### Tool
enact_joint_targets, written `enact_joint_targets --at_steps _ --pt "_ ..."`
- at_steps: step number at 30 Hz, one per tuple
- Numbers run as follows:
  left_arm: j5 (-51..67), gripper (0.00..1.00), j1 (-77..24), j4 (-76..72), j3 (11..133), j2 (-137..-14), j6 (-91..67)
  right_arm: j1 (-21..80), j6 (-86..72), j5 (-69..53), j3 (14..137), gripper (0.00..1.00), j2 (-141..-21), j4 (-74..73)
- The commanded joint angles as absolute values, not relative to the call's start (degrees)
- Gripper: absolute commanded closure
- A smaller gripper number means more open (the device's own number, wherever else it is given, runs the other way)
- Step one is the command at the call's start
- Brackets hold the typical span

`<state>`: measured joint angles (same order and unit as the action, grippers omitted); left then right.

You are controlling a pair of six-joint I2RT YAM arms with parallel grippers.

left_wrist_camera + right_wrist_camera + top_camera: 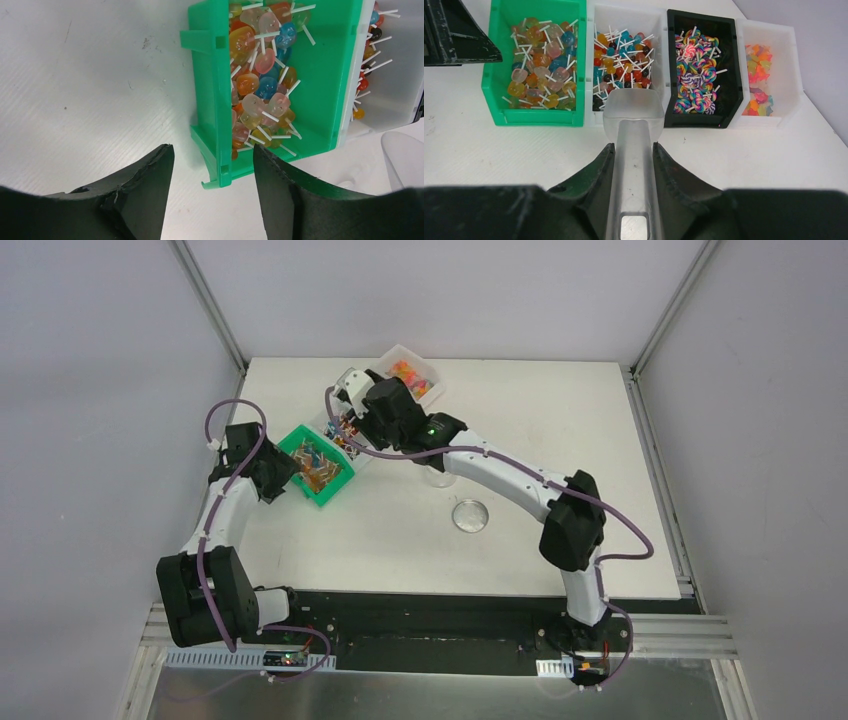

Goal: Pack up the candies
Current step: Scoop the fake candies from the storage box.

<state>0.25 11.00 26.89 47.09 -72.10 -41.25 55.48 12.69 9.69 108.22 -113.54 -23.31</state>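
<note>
The candies are small bright lollipops on white sticks. They fill a green bin (320, 75), (494, 100), (318, 468) and the white bin (624, 15) beside it. Swirled candies (696, 70) lie in a black bin, and pink and orange ones (759, 75) in a far white bin. My left gripper (212, 148), (283, 476) is open. Its fingers straddle the green bin's near corner wall with a gap on each side. My right gripper (633, 146), (350, 428) is shut on the handle of a clear scoop (633, 112). The scoop's bowl sits at the near wall of the white bin.
The bins stand side by side in a row at the back of the white table (560, 420). A clear round lid (470, 515) lies mid-table, and a clear jar (438, 476) shows partly under my right arm. The scoop's bowl (402, 155) shows at the right of the left wrist view.
</note>
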Motion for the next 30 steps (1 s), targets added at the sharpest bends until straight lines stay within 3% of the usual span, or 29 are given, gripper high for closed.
enact_joint_targets --at_steps 1,16,23,30 --pt "2.0 0.41 11.6 24.6 46.5 -71.6 -41.5 56.1 15.2 12.5 113.5 1.0 -116.3 -22.4" --pt "3.4 0.54 11.7 24.3 46.2 -73.0 -41.6 56.5 17.0 13.2 122.6 1.0 -128.1 -25.7" --pt "6.2 0.65 11.7 23.7 46.2 -74.6 -40.8 56.8 16.5 12.8 123.4 1.0 -130.9 -25.2" --pt "7.8 0.7 11.7 23.3 46.4 -75.2 -40.2 57.1 14.4 13.0 119.7 1.0 -130.8 -21.4"
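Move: The white candy bin, second in the row, is where the right hand is taking its scoop: its middle lies about 10 cm ahead, 8 cm left and 19 cm below. From that hand the green bin is some 2 cm ahead and 16 cm left, the black bin 16 cm ahead and 2 cm left. For the left hand, the green bin's middle sits roughly 6 cm ahead, 5 cm right and 6 cm lower, with the white candy bin 14 cm ahead and 12 cm right. Over the front end of the white candy bin comes the scoop, still gripped by the right hand, which sinks about 7 cm while easing some 4 cm left and 3 cm forward, tips slightly further down, then slows to a stop. At the green bin's outer wall, near its front corner, the left hand shifts 2 cm right and slightly down, its fingers narrowing to half their gap around the rim. ##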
